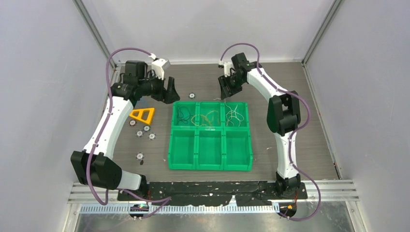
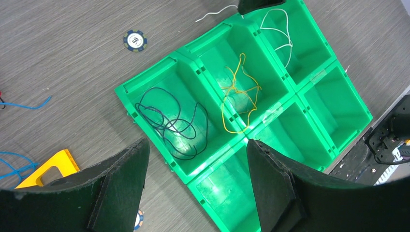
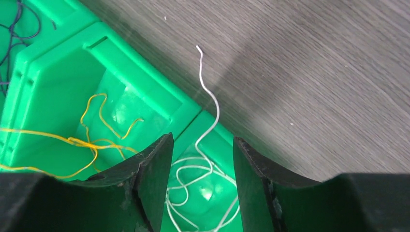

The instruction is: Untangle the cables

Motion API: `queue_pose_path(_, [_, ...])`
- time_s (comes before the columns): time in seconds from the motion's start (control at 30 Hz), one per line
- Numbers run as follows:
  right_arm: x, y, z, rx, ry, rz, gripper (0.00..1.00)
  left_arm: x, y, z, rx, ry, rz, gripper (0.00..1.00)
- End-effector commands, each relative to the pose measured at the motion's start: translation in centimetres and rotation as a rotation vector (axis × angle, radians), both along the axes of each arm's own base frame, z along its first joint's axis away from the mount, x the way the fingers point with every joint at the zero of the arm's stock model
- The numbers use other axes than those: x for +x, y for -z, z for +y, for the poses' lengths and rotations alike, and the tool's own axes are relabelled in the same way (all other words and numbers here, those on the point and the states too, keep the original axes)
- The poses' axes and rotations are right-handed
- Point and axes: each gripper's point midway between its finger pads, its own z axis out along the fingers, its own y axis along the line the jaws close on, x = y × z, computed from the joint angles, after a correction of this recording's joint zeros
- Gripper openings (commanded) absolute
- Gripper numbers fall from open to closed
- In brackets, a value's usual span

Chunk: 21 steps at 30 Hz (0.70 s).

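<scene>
A green six-compartment tray [image 1: 210,167] sits mid-table. Its back row holds a black cable [image 1: 183,115], a yellow-orange cable [image 1: 205,117] and a white cable [image 1: 234,116], one per compartment. My left gripper [image 1: 169,96] is open and empty, above the table just off the tray's back left corner. In the left wrist view a blue cable [image 2: 21,105] lies on the table. My right gripper [image 3: 203,145] is open over the white cable [image 3: 208,96]. That cable's loops lie between the fingers, and its free end runs over the tray rim [image 3: 140,72] onto the table.
A yellow triangular piece [image 1: 143,115] lies left of the tray. Several small round chips [image 1: 146,128] are scattered near it, and one more [image 1: 192,95] lies behind the tray. The three front compartments hold nothing. Grey walls close in the table on three sides.
</scene>
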Motion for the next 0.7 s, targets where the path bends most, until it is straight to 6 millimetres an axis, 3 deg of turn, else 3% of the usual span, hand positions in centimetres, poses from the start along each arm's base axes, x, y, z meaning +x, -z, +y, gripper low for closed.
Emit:
queue_pose_path(0.0, [2.1,-0.3,0.6,0.028,0.028,-0.035,0.54,0.8,-1.6,0.2,-0.007,-0.015,-0.036,0.75])
queue_pose_path(0.13, [2.5,0.6,1.1,0.042,0.021,-0.024,0.48,0.8,-1.4,0.4,0.003,-0.015,-0.033,0.75])
queue_pose_path(0.3, [2.5,1.2,1.6,0.067,0.003,-0.005,0.30,1.1,-1.3,0.6,0.005,-0.029,-0.022,0.75])
queue_pose_path(0.47, [2.1,-0.7,2.0,0.138,-0.022,-0.002,0.06,1.4,-1.3,1.0,0.009,-0.050,-0.019,0.75])
queue_pose_path(0.67, [0.8,-4.0,0.3,0.183,-0.010,-0.016,0.05,1.3,-1.0,1.0,0.000,-0.049,-0.005,0.74])
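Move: Just under the right hand, about 4 cm below and 1 cm ahead and to its left, the white cable's loose end crosses the far rim of the green box. The rest of the white cable lies some 7 cm back and 4 cm right; the yellow cable is roughly 8 cm back and 9 cm left, and the poker chip about 17 cm left and 4 cm ahead. From the left hand, that loose end is some 12 cm ahead, 25 cm right and 20 cm below. Sinking almost straight down by about 4 cm, with a slight drift forward and left, the right hand brings its half-open fingers to either side of the white cable's loose end at the box rim. They close almost fully and pinch the strand, then the hand comes back up about 1 cm, tilting slightly. ##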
